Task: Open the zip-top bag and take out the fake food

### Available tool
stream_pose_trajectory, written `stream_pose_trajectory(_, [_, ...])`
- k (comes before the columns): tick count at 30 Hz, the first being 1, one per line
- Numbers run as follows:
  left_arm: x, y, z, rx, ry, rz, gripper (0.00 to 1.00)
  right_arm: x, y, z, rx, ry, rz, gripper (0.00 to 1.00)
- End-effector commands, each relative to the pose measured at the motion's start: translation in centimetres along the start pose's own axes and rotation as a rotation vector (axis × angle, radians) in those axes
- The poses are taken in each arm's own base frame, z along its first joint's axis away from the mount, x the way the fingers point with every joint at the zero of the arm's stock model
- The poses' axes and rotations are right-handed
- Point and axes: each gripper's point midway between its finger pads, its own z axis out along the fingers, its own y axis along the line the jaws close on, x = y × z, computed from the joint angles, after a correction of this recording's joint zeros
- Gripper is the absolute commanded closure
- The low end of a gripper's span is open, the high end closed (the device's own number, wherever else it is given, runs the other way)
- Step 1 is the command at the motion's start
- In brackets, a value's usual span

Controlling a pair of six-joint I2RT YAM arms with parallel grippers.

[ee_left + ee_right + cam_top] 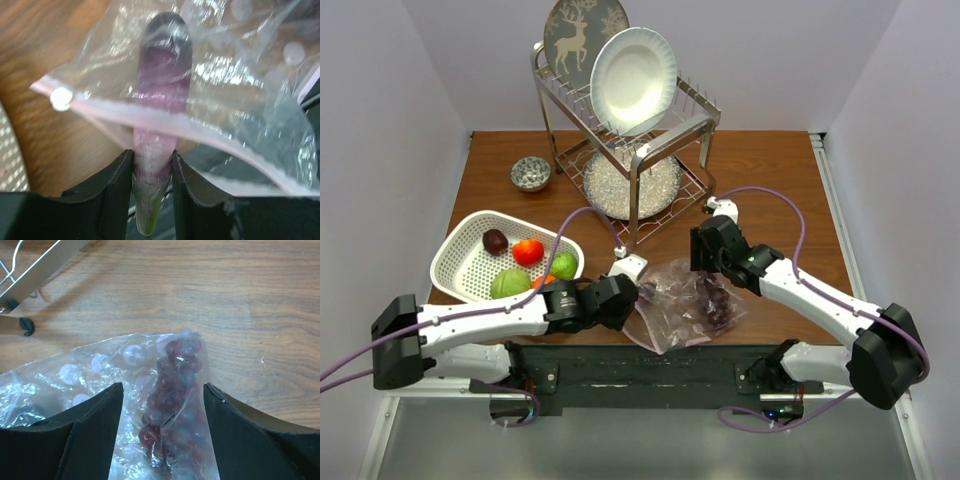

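The clear zip-top bag (685,305) lies crumpled on the table's near edge between my two grippers. My left gripper (152,155) is shut on the green stem end of a long purple eggplant-like piece (164,75) of fake food. The rest of that piece still reaches into the bag past the pinkish zip strip (100,107). My right gripper (163,386) stands open just above the bag's far end, its fingers on either side of the purple grapes (170,390) inside. In the white basket (460,262) lie a cabbage ball (510,284), a lime (564,265), a red fruit (528,251) and a dark purple piece (495,241).
A metal dish rack (630,150) with a white plate (633,80) and a deer-patterned plate stands at the back centre, one foot (25,326) close to my right gripper. A small patterned bowl (531,173) sits at the back left. White walls close in both sides.
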Motion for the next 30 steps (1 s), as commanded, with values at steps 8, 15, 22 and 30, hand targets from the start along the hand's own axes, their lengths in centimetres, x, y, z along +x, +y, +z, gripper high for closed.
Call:
stream_pose_trajectory(8, [3.8,2.6,-6.2,0.016,0.155,-0.037,0.95,0.3,0.7,-0.7,-0.054,0.002,0.013,0.31])
stream_pose_trajectory(15, [3.0,4.1,-10.7,0.039,0.083,-0.165,0.95,0.4,1.2,-0.9,-0.090,0.003,0.018,0.30])
stream_pose_trajectory(22, [-1.7,9.0,-14.3,-0.148,-0.209,-0.472,0.92,0.0,1.6,-1.3,-0.118,-0.006,0.019,0.31])
stream_pose_trajectory(30, [-7.2,12.2,-14.6,-0.296,-0.550,-0.616,0.87,0.6,2.1,-1.3,-0.148,0.016,0.012,0.31])
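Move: The white basket that the left hand's eggplant is bound for has its middle about 21 cm to the left, 11 cm ahead and some 6 cm below that hand. Inside, the orange is roughly 15 cm left and 5 cm ahead, the green fruit 11 cm left and 10 cm ahead. The zip-top bag's middle lies about 13 cm right and 2 cm ahead. From the right hand, the basket is some 37 cm left and 2 cm back. The eggplant, still pinched near its stem end and half inside the bag, is drawn out through the zip mouth by the left hand, leftward and back about 5 cm with a slight rise. Then the hand lifts sharply and swings forward again, still going left towards the basket, some 12 cm left and 12 cm up in all, turning about 30 degrees counter-clockwise late on; the fingers keep their grip. ##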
